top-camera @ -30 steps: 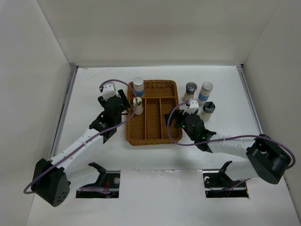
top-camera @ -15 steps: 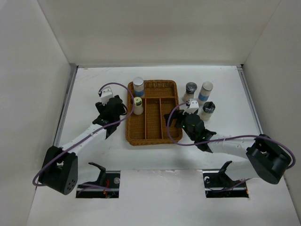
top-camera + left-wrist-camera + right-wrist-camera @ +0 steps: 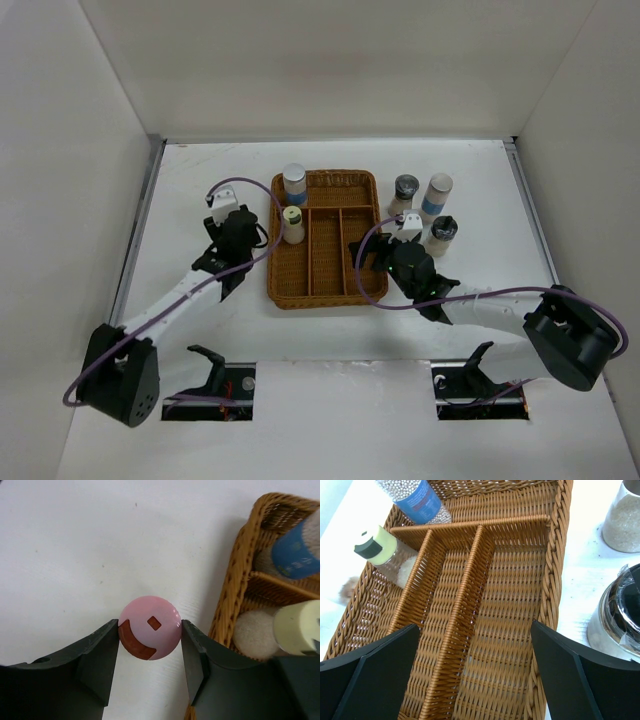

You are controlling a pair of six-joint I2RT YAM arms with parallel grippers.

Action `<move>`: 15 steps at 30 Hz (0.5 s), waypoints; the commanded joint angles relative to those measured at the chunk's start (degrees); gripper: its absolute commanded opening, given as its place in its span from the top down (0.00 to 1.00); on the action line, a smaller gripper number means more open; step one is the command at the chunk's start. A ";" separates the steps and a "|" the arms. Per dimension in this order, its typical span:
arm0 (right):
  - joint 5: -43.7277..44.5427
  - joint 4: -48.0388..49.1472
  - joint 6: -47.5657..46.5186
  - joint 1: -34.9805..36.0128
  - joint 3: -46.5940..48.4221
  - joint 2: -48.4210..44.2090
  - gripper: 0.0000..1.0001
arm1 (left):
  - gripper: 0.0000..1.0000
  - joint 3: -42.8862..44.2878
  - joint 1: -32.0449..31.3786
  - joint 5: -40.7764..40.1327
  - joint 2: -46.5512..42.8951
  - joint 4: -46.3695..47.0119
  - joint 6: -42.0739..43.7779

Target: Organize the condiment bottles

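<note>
A pink-capped condiment bottle (image 3: 150,634) is held a little above the white table just left of the brown wicker tray (image 3: 235,580). My left gripper (image 3: 150,625) is shut on it, both fingers against the cap; in the top view the left gripper (image 3: 237,232) hides it. In the tray's left compartments stand a blue-labelled bottle (image 3: 294,183) and a yellow-capped bottle (image 3: 292,224). My right gripper (image 3: 474,630) hangs wide open over the tray's near right part, holding nothing. Three bottles stand right of the tray: a black-capped one (image 3: 405,190), a blue-labelled one (image 3: 437,195), another black-capped one (image 3: 442,233).
White walls close in the table on the left, right and back. The tray's middle and right compartments (image 3: 510,605) hold nothing. A black-capped jar (image 3: 620,625) stands close to my right gripper's right finger, outside the tray rim (image 3: 555,580).
My left gripper has pulled left, away from the yellow-capped bottle in the tray, and its jaws have narrowed onto the pink cap. The right arm has not moved.
</note>
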 commanded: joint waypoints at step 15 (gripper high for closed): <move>-0.84 1.97 0.40 -0.32 2.00 0.00 0.00 | 0.66 6.56 -20.10 0.23 -10.85 -10.97 1.49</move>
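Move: The place for the held pink-capped bottle, the near part of the basket's left compartment, lies about 12 cm right of the left gripper, 5 cm back and roughly 8 cm below. The yellow-capped bottle stands in the same compartment about 9 cm beyond that place. The blue-label bottle is some 15 cm ahead and 14 cm right of the left gripper. From the right gripper, the place is about 24 cm left and 3 cm back. Keep the left gripper closed on the pink-capped bottle and raise it about 8 cm while drawing back. Swing it some 9 cm to the right, across the basket's left rim to above the left compartment on the near side of the yellow-capped bottle, turning about 20 degrees clockwise. Begin lowering only at the very end. ##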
